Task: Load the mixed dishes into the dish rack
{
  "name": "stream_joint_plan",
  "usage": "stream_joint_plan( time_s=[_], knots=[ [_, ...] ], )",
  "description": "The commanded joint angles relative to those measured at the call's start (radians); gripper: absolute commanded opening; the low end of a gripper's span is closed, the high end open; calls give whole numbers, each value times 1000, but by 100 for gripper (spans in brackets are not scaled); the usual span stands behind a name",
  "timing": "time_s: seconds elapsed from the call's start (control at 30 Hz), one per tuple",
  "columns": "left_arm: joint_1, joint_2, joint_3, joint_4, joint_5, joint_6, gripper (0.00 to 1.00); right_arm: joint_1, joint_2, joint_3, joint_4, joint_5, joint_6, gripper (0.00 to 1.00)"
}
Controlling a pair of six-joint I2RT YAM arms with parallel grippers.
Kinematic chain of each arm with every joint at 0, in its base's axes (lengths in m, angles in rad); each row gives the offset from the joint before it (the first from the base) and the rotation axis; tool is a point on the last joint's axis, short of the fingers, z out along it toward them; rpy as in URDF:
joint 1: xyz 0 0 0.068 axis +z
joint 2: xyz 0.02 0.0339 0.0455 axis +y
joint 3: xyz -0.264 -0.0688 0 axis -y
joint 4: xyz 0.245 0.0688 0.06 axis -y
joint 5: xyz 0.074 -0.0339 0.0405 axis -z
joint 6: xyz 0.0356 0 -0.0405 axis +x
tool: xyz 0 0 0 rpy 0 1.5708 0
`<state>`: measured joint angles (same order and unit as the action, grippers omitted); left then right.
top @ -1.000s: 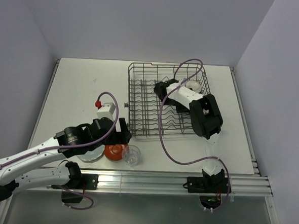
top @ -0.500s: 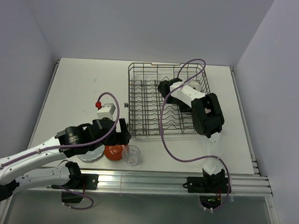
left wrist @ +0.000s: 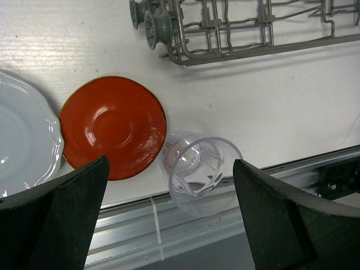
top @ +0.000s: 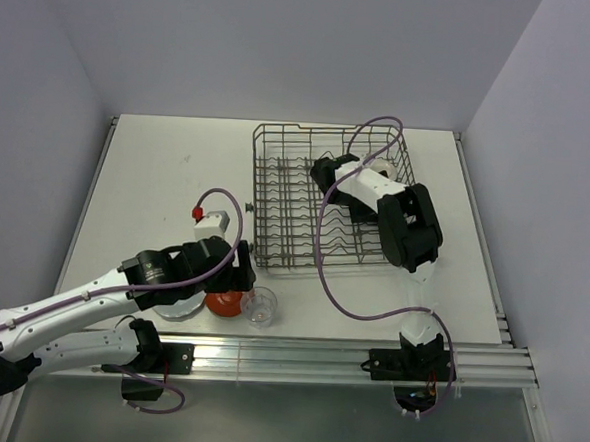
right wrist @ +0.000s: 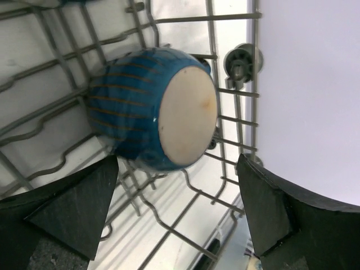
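Note:
The dish rack (top: 326,198) stands at the back right of the table. My right gripper (top: 325,171) is inside it, open. Just beyond its fingertips (right wrist: 178,163) a dark blue ribbed dish (right wrist: 152,121) lies tilted on the wires, cream underside toward the camera. No handle shows, so mug or bowl I cannot tell. The red-orange plate (top: 225,302), the pale blue-grey plate (top: 172,309) and the clear glass tumbler (top: 260,306) sit by the near edge. My left gripper (top: 240,273) hovers open above them. In its wrist view the tumbler (left wrist: 199,171) lies between its fingers (left wrist: 170,163).
The rack's near-left corner and its small wheels (left wrist: 152,22) are just beyond the red-orange plate (left wrist: 112,132). The aluminium rail (top: 297,356) runs along the near edge right beside the tumbler. Purple cables loop over both arms.
My right gripper has opened wider around the dark blue dish and shifted slightly right in the rack. My left gripper has moved a little nearer, over the red-orange plate and tumbler.

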<state>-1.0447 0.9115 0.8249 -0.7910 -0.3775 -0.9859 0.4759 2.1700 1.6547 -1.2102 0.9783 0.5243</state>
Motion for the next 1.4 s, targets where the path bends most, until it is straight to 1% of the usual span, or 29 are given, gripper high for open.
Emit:
stream_joint_plan(
  time_s=[0.0,0.1,0.17,0.27,0.4,0.57,0.6,0.67,0.7,0.77,0.8,0.97,1.07,1.1,1.13,1.17,1.2,1.3,1.33,1.37],
  knots=[
    [5,1,-18,7,15,-19,98,13,-70,-13,61,-4,-32,93],
    [5,6,-27,10,22,-22,98,23,-98,-26,98,-26,-49,94],
    [5,10,-26,9,23,-31,98,27,-107,-18,87,-39,-41,94],
    [5,17,-29,7,23,-37,97,55,-162,-10,95,-70,-35,94],
    [5,41,-32,1,23,-48,95,102,-309,10,83,-121,-7,94],
    [3,67,-69,21,51,-72,86,210,-471,65,-30,-112,86,94],
    [3,69,-79,32,61,-79,82,228,-496,71,-47,-113,114,94],
    [2,69,-108,59,86,-86,79,280,-570,76,-78,-121,140,94],
    [2,70,-118,68,97,-91,74,294,-596,74,-87,-125,169,94],
    [-5,78,-141,90,110,-100,73,335,-675,51,-86,-141,187,94],
    [-9,84,-150,101,123,-106,70,345,-700,41,-83,-160,198,94],
    [-43,121,-178,136,137,-122,64,403,-834,-33,-75,-202,240,94],
    [-57,147,-175,151,143,-123,47,440,-886,-84,-62,-240,261,94],
    [-60,153,-171,153,144,-122,36,444,-901,-101,-49,-260,264,94],
    [-66,152,-167,151,146,-120,32,452,-918,-119,-36,-285,260,94],
    [-69,147,-158,148,147,-117,28,454,-959,-169,18,-346,252,94],
    [-74,138,-150,136,150,-114,18,454,-986,-199,49,-381,237,94],
    [-77,97,-112,105,149,-114,0,451,-1082,-314,162,-496,221,94],
    [-80,81,-99,93,150,-112,0,449,-1102,-338,182,-525,218,94],
    [-81,64,-75,76,160,-109,0,449,-1137,-390,227,-593,214,94]
  ],
)
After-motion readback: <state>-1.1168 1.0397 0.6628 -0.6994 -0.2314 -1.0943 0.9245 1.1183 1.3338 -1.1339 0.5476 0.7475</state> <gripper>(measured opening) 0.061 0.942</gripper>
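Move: The glass is some 5 cm back and 4 cm right of my left hand, its middle about 11 cm below. From that hand, the red saucer is 1 cm back and 2 cm left, the plate 1 cm back and 14 cm left, and the rack's near-left corner 4 cm ahead and 5 cm right. From my right hand, the mug in the rack is about 3 cm ahead and 3 cm right, the glass 26 cm back and 28 cm left. I sink my left hand about 8 cm and draw it back some 4 cm to the glass, tipping it steeper and closing the wide-open fingers to pinch the glass's left wall at the rim. My empty right hand lifts clear of the mug, up some 22 cm, coming back and left and then dipping about 5 cm, while it rolls its open fingers from pointing right to pointing down. ##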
